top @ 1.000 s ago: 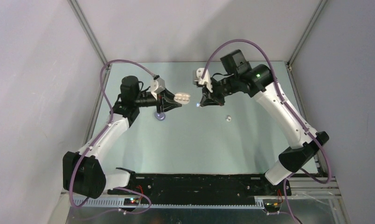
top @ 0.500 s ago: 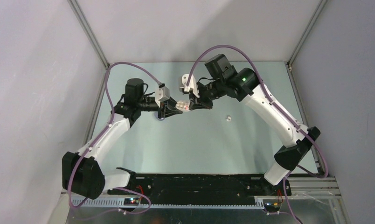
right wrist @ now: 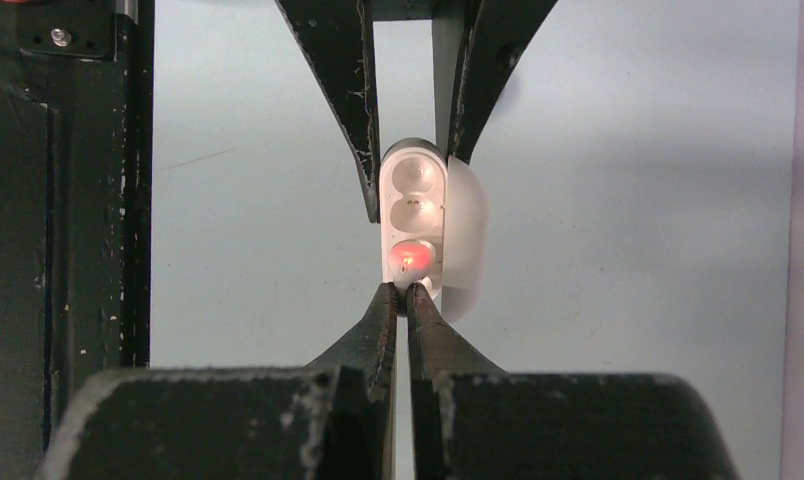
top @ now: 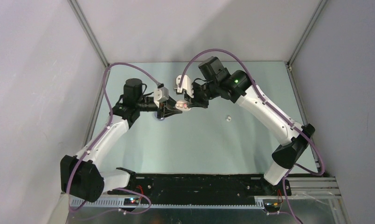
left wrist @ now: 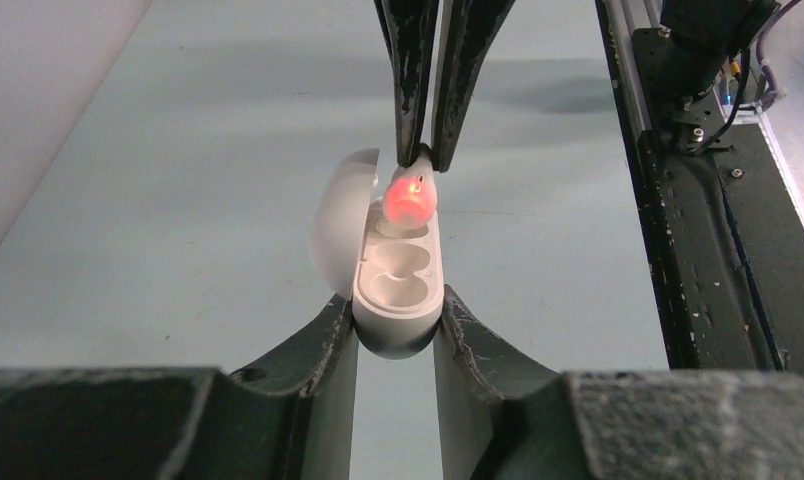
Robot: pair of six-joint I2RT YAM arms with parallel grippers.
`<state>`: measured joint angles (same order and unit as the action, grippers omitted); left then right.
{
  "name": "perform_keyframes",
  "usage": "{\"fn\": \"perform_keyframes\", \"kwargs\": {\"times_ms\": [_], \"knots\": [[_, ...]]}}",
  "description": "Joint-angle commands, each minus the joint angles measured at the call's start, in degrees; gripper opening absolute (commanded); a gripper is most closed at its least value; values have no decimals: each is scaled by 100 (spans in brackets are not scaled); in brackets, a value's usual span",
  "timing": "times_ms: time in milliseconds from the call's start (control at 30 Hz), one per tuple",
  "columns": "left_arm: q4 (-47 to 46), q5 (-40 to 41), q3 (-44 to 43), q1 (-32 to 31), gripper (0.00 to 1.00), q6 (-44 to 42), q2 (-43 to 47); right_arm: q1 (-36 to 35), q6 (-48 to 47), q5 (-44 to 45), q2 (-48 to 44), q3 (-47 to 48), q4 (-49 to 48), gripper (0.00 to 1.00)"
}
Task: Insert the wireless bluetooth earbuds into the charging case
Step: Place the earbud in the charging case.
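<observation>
My left gripper [left wrist: 396, 315] is shut on the near end of the white charging case [left wrist: 398, 290], held above the table with its lid [left wrist: 336, 215] swung open to the left. The near well of the case is empty. My right gripper [left wrist: 425, 155] comes in from the far side, shut on a white earbud [left wrist: 410, 195] that glows red and sits at the case's far well. In the right wrist view the earbud [right wrist: 410, 258] lies just past my right gripper [right wrist: 406, 290], against the case [right wrist: 414, 190]. From above, both grippers [top: 174, 106] [top: 189, 103] meet at the case [top: 180, 106]. A second earbud [top: 228, 118] lies on the table.
A lilac disc [top: 161, 116] lies on the table under the left gripper, partly hidden. The black base rail [top: 199, 184] runs along the near edge. Grey walls stand on the left, right and far sides.
The right arm swung left, bringing the earbud from a gap away to the open case's far well. The left gripper drew slightly toward the near side with the case; the earbud now glows red.
</observation>
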<state>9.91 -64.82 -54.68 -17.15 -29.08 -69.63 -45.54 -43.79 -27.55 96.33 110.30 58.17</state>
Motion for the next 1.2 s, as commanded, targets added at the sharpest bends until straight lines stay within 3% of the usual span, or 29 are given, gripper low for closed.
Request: {"fn": "perform_keyframes", "kwargs": {"times_ms": [0,767,1033,1167], "knots": [[-389,-150,-23,-47,0,195,194,-20,101,133,-35,-62,-179,0],[-1179,-248,230,-43,0,766,280,101,344,241,-119,-379,-513,1],[-1338,-179,315,-39,0,913,272,219,456,372,-386,-411,-559,27],[-1333,-87,297,-28,0,979,231,205,416,287,-664,-354,-388,33]]}}
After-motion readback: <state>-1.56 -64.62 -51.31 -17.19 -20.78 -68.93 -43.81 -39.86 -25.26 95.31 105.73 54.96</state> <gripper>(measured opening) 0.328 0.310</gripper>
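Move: The right hand already holds the earbud at the open charging case, whose middle lies about 2 cm to this hand's left, level with it fore and aft, and 2 cm below. The raised lid stands roughly 2 cm ahead and 2 cm to its left. The left hand's fingertips grip the case's far end, some 4 cm to the right hand's left and 2 cm below. From the left hand, the case's middle is about 3 cm to the right. Still pinching the earbud, the right hand lowers it about 2 cm into the case's nearest well, edging about 1 cm forward and pausing there. Its fingers then open to about a third, let go, and begin to draw off to the right by about 1 cm. The left hand keeps its grip on the case, holding it nearly still. ##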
